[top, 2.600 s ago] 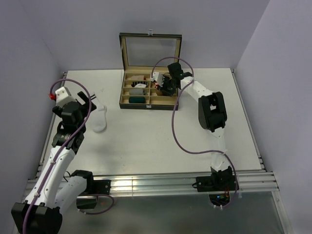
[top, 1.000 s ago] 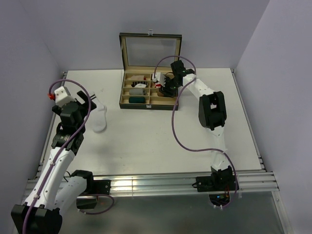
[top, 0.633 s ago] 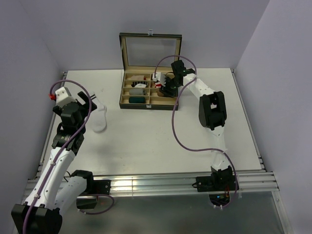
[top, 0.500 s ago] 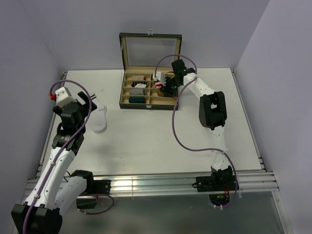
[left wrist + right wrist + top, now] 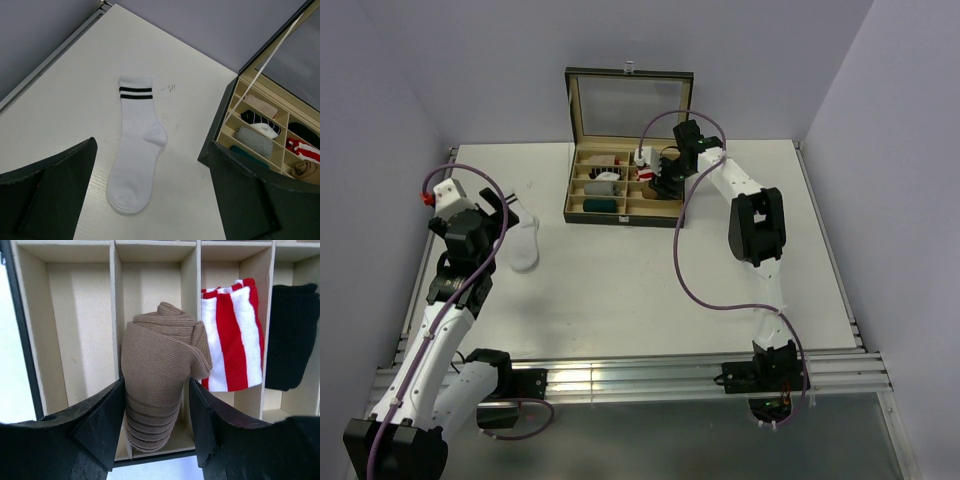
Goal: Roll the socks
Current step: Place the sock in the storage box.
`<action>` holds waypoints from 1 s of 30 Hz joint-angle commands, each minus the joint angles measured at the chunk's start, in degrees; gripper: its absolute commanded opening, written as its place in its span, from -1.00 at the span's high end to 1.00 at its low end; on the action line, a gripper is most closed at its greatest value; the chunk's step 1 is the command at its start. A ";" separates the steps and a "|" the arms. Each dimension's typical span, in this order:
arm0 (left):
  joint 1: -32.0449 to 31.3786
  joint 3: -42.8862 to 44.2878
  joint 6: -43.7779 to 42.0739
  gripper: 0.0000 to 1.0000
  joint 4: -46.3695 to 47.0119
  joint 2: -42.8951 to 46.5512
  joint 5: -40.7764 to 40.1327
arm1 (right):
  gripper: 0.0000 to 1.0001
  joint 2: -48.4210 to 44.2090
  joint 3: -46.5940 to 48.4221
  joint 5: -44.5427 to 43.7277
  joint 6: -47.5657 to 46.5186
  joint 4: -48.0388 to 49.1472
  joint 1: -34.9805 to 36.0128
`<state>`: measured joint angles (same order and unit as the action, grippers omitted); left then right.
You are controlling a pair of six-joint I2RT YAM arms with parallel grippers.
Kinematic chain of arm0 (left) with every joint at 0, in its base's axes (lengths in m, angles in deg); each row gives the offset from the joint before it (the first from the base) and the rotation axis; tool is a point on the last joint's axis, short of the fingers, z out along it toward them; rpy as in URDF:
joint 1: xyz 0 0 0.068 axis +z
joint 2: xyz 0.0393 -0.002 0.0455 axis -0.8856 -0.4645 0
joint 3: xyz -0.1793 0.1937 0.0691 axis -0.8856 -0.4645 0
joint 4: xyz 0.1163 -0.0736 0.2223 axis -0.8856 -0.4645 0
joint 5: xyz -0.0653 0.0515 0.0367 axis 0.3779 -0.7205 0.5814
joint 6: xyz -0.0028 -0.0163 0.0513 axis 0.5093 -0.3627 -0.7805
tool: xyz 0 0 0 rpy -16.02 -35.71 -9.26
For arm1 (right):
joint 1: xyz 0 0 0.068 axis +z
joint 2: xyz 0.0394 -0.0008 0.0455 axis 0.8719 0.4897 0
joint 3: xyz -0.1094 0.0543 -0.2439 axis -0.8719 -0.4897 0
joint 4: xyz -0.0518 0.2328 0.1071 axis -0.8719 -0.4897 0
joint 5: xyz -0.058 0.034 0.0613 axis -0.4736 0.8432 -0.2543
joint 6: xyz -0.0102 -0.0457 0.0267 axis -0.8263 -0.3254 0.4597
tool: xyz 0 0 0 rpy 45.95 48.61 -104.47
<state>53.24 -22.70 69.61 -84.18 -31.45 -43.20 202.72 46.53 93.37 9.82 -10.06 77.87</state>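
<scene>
A white sock (image 5: 525,245) with two dark cuff stripes (image 5: 135,93) lies flat on the table left of the box. My left gripper (image 5: 502,210) hovers over its toe end, open, with nothing between the fingers (image 5: 152,145). My right gripper (image 5: 660,178) is over the box's right compartments. A rolled tan-brown sock (image 5: 155,370) stands in a compartment between its fingers, which sit close along both sides with a thin gap low on the right. In the neighbouring compartment lies the red-and-white striped sock (image 5: 232,335), folded.
The compartmented wooden box (image 5: 625,215) stands at the back with its glass lid (image 5: 628,100) upright. It also holds a black bundle (image 5: 290,335) and grey (image 5: 254,142) and teal rolls. Walls close the table on the left, back and right.
My right gripper has drawn back a little towards the right over the box and its jaws have widened clearly. The left arm and the white sock have not moved.
</scene>
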 commanded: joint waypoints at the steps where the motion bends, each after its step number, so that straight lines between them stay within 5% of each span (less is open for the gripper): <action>1: 0.03 -0.08 -0.66 -0.96 2.28 0.64 0.86 | -0.21 -1.34 1.79 4.73 -0.22 -8.41 0.12; 18: 0.20 -0.17 -0.75 -0.96 2.55 0.82 1.39 | -0.16 -7.66 -2.50 6.41 7.95 3.69 -0.49; 21: 0.20 -0.26 -0.57 -0.96 2.55 0.73 1.30 | 0.16 -7.76 -2.44 7.18 11.38 6.79 -0.84; 24: 0.20 -0.26 -0.57 -0.96 2.63 0.64 1.39 | 0.18 -6.44 0.02 11.31 12.61 6.01 -1.81; 28: 0.20 -0.35 -0.57 -0.96 2.72 0.64 1.65 | 0.55 -5.21 1.44 13.95 13.49 4.52 -1.72; 30: 0.29 -0.35 -0.57 -0.97 2.72 0.73 1.74 | 0.58 -5.03 0.48 14.31 14.36 5.04 -1.72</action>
<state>53.24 -22.72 69.61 -84.16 -31.45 -42.56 199.00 45.28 104.38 22.00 -6.43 76.52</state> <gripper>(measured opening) 0.985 0.218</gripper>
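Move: The right gripper's fingers straddle the brown sock in the second compartment from the front; the sock's middle is about 1 cm left of the hand point and 1 cm below, level with it fore and aft. The red-white sock sits some 4 cm ahead and 3 cm left, the black sock about 8 cm ahead and 3 cm left, and the empty front compartment 4 cm back and 2 cm left. From the left hand, the brown sock is about 19 cm ahead, 34 cm right and 20 cm lower. Draw the right gripper back about 2.5 cm with its open fingers astride the brown sock, starting to lift towards the end of that pull. Then bring it forward again some 1.5 cm while rising clear, 4.5 cm up in all and a little left, tipping the fingers about 10 degrees nearer level and closing them most of the way above the sock, empty. ##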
